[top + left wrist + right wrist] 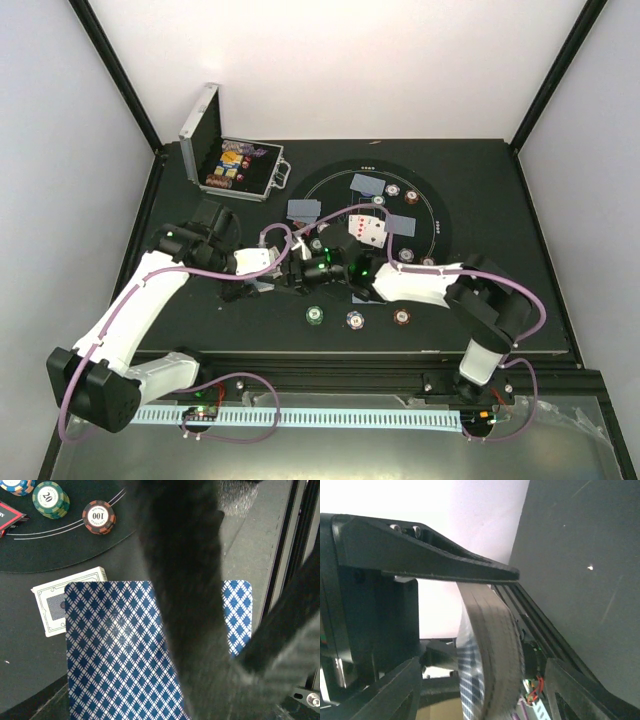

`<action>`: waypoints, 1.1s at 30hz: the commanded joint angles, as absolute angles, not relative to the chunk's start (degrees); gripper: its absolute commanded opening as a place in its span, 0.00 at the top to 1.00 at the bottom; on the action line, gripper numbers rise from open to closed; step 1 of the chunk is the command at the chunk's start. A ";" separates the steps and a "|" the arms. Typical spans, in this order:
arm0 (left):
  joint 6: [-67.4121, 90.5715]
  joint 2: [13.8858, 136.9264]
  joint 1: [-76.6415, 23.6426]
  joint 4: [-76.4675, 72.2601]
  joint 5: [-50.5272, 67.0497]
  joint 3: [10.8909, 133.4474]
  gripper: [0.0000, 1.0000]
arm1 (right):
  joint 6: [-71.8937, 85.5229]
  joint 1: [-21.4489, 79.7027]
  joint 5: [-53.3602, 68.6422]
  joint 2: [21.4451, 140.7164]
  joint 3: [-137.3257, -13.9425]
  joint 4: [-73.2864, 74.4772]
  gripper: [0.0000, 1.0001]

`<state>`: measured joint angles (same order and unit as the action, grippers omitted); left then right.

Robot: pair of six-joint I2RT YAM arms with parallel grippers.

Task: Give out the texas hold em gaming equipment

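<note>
My two grippers meet over the near middle of the table. The left gripper (274, 270) is shut on a deck of blue diamond-backed playing cards (115, 650), which fills the left wrist view. A dark, blurred finger (185, 580) of the other arm crosses over it. The right gripper (482, 690) stands open, and the bent deck (492, 645) sits edge-on between its fingers (395, 690) without touching either one. Green (316, 316), blue-white (354, 320) and dark red (402, 317) chips lie in a row near the front.
An open silver case (215, 150) holding chips stands at the back left. The round black mat (330, 185) carries face-down cards (366, 183), face-up cards (367, 229) and chips (394, 190). A card box (50, 605) lies beside the deck, with chips (50, 499) close by.
</note>
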<state>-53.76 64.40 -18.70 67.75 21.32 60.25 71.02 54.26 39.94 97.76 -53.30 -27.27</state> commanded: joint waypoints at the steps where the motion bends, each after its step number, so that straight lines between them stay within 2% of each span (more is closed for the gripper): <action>1: -53.61 64.47 -18.37 68.47 23.38 62.14 0.99 | 73.49 54.90 41.48 101.38 -56.37 -32.73 0.33; 9: -53.78 64.25 -18.37 68.55 23.20 62.41 0.98 | 74.47 53.90 42.91 104.46 -55.50 -34.06 0.51; 18: -53.79 64.33 -18.37 68.56 23.39 62.84 0.98 | 72.35 49.31 42.18 98.87 -48.98 -32.56 0.65; 24: -53.88 64.18 -18.37 68.29 23.20 62.58 0.99 | 69.15 49.21 41.68 95.99 -49.42 -26.93 0.85; 27: -53.87 64.08 -18.37 68.21 23.13 62.59 0.98 | 68.55 49.18 41.30 94.64 -49.40 -25.68 0.98; 33: -53.88 64.16 -18.37 67.90 22.99 62.31 0.98 | 70.04 49.12 41.55 91.96 -48.66 -27.16 0.99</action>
<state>-53.76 64.62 -18.70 67.72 21.47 60.29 69.93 49.56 42.30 94.35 -49.91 -28.23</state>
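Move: Just off the right hand's tips, about 2 cm ahead, 3 cm to its left and a little below, is the middle of the top card of the deck. The left hand holds the deck, and that card sits practically at its own hand point, about 1 cm to its right. On the table some 16 cm below the right hand lie the card box, 9 cm ahead and 1 cm left, the orange chip stack, 7 cm ahead and 8 cm right, and the green chip stack, 4 cm back and 8 cm right. Slipping a little under 2 cm farther left and down onto the deck's back, the right hand turns round and draws about 4.5 cm to the right, also rising some 2 cm and edging forward. It drags the top card rightward while its open fingers shut fully at the card's right end. The left hand stays still and keeps its grip on the deck. ##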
